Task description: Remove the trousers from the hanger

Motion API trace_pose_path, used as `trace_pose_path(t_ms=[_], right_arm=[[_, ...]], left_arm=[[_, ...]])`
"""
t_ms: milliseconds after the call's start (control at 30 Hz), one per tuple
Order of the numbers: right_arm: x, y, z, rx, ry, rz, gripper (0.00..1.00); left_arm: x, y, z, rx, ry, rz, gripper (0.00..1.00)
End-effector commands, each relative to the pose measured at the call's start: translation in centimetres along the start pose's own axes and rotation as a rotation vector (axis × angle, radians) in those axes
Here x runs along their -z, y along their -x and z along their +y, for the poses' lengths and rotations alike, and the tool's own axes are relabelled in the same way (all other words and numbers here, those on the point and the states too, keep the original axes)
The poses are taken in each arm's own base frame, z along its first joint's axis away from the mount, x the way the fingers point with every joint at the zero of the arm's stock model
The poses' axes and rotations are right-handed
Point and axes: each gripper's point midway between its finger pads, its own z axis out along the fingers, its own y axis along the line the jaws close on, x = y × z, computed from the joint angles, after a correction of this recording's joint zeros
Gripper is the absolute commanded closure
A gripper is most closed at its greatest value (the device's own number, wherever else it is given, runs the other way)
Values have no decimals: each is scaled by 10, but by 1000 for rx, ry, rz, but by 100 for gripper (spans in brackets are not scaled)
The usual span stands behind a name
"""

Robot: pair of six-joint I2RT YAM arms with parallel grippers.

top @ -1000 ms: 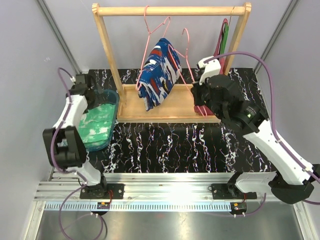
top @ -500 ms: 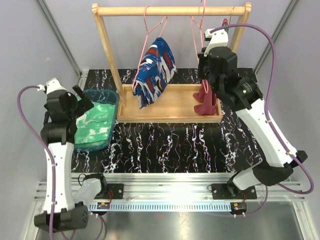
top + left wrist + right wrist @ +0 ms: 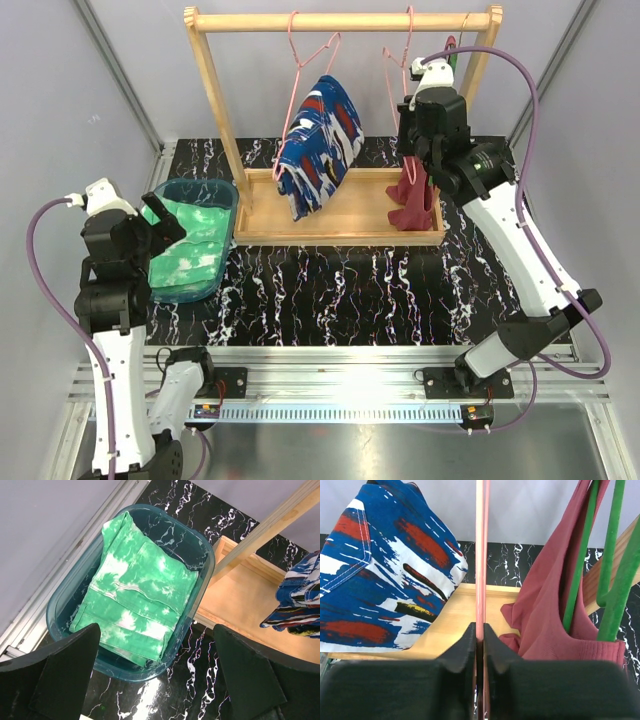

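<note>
The dark blue trousers [image 3: 318, 145] with red and white patches hang folded over a pink hanger [image 3: 300, 60] on the wooden rack's rail [image 3: 250, 21]. They also fill the left of the right wrist view [image 3: 385, 575]. The mint green trousers [image 3: 135, 595] lie folded in a teal bin [image 3: 210, 565]. My left gripper [image 3: 156, 647] hovers open above the bin's near corner, holding nothing. High at the rack's right, my right gripper [image 3: 480, 630] is shut on the thin wire of a second, bare pink hanger [image 3: 480, 555], which hooks on the rail [image 3: 408, 18].
A plain dark red garment [image 3: 412, 195] hangs from a green hanger [image 3: 615, 555] at the rack's right end, close beside my right gripper [image 3: 410, 118]. The rack's wooden base tray [image 3: 365, 215] sits on the black marbled table. Grey walls close in both sides.
My right arm has brought the bare pink hanger over to the rail. My left arm has pulled back from the bin toward the near left.
</note>
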Motion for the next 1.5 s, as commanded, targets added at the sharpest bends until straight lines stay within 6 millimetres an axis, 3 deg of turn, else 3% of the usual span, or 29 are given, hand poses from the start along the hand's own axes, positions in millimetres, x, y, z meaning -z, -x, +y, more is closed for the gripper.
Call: trace_pose_path(t_ms=[0, 33, 200, 267, 400, 467, 500, 600, 733, 767, 933, 1033, 1467], right_arm=[[19, 23, 2, -51, 41, -70, 83], [21, 24, 1, -52, 40, -72, 67], [46, 39, -2, -53, 71, -97, 43], [64, 49, -4, -63, 97, -123, 34], [95, 68, 7, -91, 217, -158, 28], [101, 73, 14, -98, 263, -153, 25], [101, 72, 22, -103, 299, -139, 16], [95, 69, 39, -117, 347, -104, 1], [82, 66, 72, -98, 350, -92, 1], [77, 63, 88, -91, 364, -82, 1], [51, 67, 109, -188, 263, -131, 0], [38, 58, 132, -235, 282, -139, 0], [-2, 19, 210, -151, 328, -70, 0]], left_arm=[[16, 22, -10, -22, -53, -56, 1], [18, 24, -10, -23, -55, -60, 1], [23, 26, -11, -30, -66, -60, 1], [25, 27, -14, -35, -79, -62, 1], [24, 23, -21, -40, -116, -44, 1], [25, 23, -22, -38, -126, -42, 1], [25, 24, -22, -34, -124, -47, 1], [35, 32, -18, -5, -111, -94, 1], [51, 43, -22, 15, -135, -141, 1], [52, 44, -22, 17, -137, -142, 1], [56, 45, -20, 18, -131, -151, 1], [57, 47, -17, 17, -120, -166, 1], [43, 28, -17, 10, -125, -116, 1]])
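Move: The pink hanger carrying the blue trousers is my target: its near arm hangs roughly 20 cm to my right hand's left, about level in reach and height. The trousers' middle is some 15 cm left, 6 cm ahead and 6 cm below. The empty pink hanger is still between these fingers; the maroon trousers hang about 9 cm right and 6 cm ahead. From my left hand, the target hanger lies some 17 cm ahead, 23 cm right and 10 cm higher. I open my right fingers wide to let go of the empty hanger, drawing back about 7 cm and rising 11 cm clear of it. Then I swing left towards the blue trousers' hanger, some 19 cm in all, sinking and easing forward again while turning about 15 degrees counter-clockwise, fingers open around its near arm. My open left hand backs off and rises a few centimetres, away from the basket. ##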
